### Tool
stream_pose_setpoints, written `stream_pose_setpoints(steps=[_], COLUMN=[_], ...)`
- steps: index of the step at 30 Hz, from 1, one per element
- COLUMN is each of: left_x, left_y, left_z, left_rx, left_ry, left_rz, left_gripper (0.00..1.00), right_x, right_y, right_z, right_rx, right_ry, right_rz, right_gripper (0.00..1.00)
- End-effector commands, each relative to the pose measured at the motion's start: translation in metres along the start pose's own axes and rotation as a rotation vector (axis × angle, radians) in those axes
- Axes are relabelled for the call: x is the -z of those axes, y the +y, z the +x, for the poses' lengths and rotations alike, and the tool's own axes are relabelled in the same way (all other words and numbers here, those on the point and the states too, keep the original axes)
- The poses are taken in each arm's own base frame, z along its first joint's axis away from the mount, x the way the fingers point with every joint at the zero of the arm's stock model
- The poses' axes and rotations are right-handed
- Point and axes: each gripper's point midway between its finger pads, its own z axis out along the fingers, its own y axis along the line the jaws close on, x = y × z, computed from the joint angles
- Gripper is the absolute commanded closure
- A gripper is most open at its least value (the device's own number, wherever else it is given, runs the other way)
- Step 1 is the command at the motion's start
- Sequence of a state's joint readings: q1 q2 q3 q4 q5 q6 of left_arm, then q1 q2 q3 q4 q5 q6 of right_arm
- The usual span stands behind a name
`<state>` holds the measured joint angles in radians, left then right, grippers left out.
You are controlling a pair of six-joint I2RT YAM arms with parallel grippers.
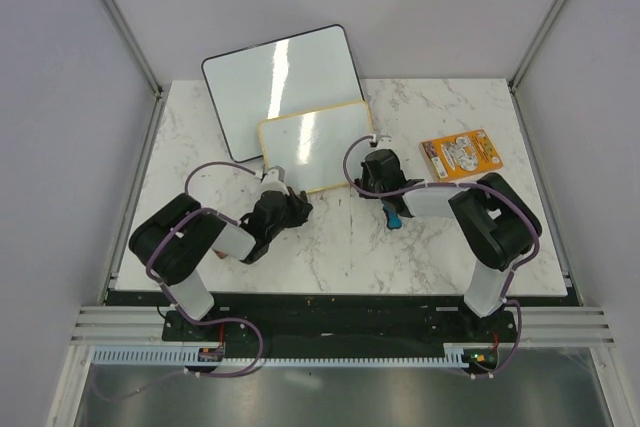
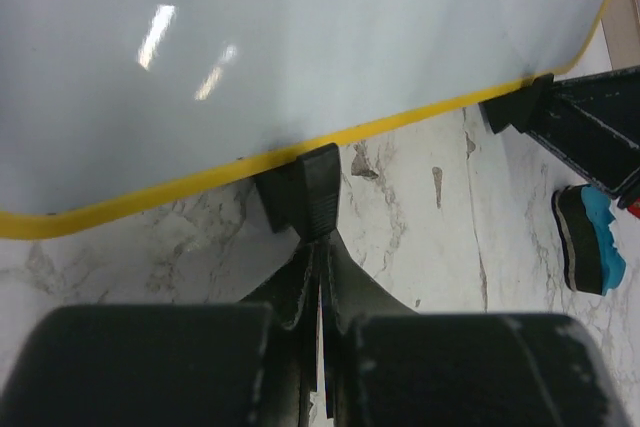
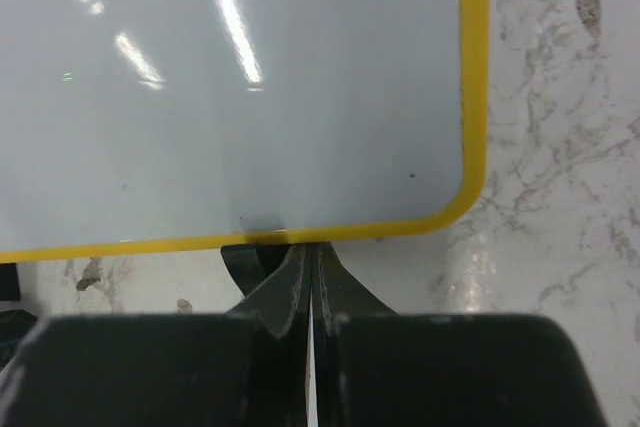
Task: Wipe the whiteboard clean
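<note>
The small yellow-framed whiteboard (image 1: 315,145) lies mid-table, and its white face shows no marks. My left gripper (image 1: 276,184) is shut at the board's near left edge. In the left wrist view its tips (image 2: 320,242) meet a black foot (image 2: 300,189) under the yellow frame (image 2: 140,197). My right gripper (image 1: 373,163) is shut at the board's right side. In the right wrist view its tips (image 3: 308,252) touch the frame (image 3: 400,225), beside another black foot (image 3: 240,259). A blue and black eraser (image 1: 393,219) lies loose on the table, also seen in the left wrist view (image 2: 590,242).
A larger black-framed whiteboard (image 1: 280,77) lies behind the small one, partly off the table's far edge. An orange box (image 1: 460,154) sits at the right. The marble table (image 1: 340,247) ends at walls on the left, right and back.
</note>
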<state>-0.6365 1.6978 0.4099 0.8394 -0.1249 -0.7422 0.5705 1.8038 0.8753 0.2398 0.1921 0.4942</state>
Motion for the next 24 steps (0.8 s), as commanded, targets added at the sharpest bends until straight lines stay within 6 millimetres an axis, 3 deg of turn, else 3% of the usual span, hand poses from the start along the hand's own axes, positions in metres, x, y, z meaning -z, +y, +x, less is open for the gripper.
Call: stream_pose_setpoints(steps=[1, 6, 7, 13, 14, 16, 17, 18, 19, 21, 22, 24], left_x=[0.002, 0.002, 0.004, 0.032, 0.040, 0.050, 0.056, 0.061, 0.066, 0.076, 0.081, 0.089], left_y=[0.015, 0.003, -0.007, -0.040, -0.047, -0.061, -0.068, -0.075, -0.082, -0.092, -0.098, -0.100], left_z=[-0.012, -0.009, -0.010, 0.001, -0.003, 0.001, -0.003, -0.003, 0.000, -0.006, -0.004, -0.009], left_rx=[-0.014, -0.079, -0.088, -0.230, -0.261, -0.296, -0.320, -0.333, -0.342, -0.356, -0.357, -0.354], left_ry=[-0.067, -0.030, -0.030, -0.031, -0.043, -0.027, -0.025, -0.020, 0.001, -0.004, 0.009, 0.013], left_rz=[-0.090, -0.029, 0.022, 0.172, 0.187, 0.220, 0.237, 0.258, 0.296, 0.338, 0.376, 0.376], left_gripper=[0.98, 0.98, 0.98, 0.98, 0.94, 0.84, 0.69, 0.61, 0.48, 0.36, 0.22, 0.16], right_x=[0.002, 0.014, 0.017, 0.054, 0.065, 0.078, 0.089, 0.096, 0.107, 0.119, 0.130, 0.140], right_y=[0.024, 0.011, 0.003, -0.019, -0.015, -0.017, -0.015, -0.015, -0.012, -0.015, -0.015, -0.021], right_z=[0.006, 0.016, 0.014, 0.007, -0.003, -0.005, -0.013, -0.015, -0.023, -0.024, -0.031, -0.031], right_rx=[0.007, -0.019, -0.023, -0.049, -0.059, -0.057, -0.059, -0.059, -0.060, -0.052, -0.055, -0.035], right_ry=[-0.016, -0.018, -0.035, -0.075, -0.104, -0.109, -0.122, -0.128, -0.153, -0.152, -0.180, -0.179], right_rz=[-0.053, -0.006, 0.030, 0.094, 0.074, 0.070, 0.056, 0.051, 0.031, 0.028, 0.015, 0.030], right_gripper=[1.00, 1.00, 1.00, 1.00, 1.00, 1.00, 1.00, 1.00, 0.95, 0.81, 0.68, 0.50])
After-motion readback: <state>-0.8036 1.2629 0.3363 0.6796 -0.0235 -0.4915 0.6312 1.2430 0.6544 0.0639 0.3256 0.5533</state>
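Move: Just ahead of both shut grippers lies the small yellow-framed whiteboard, its middle about 13 cm forward and 2 cm right of the left hand, and some 9 cm forward and 10 cm left of the right. From the right hand, the blue eraser sits about 6 cm back and 7 cm right, and the orange box roughly 8 cm forward and 23 cm right. All are near hand height. Nudging left and slightly back by some 2 cm, the right hand keeps its closed tips against the right black clip, while the left hand stays almost in place at the other clip. Then both come free and pull back and right, each ending about 9 or 10 cm higher. The left gripper opens widely and swings roughly 20 degrees clockwise; the right opens partway. ##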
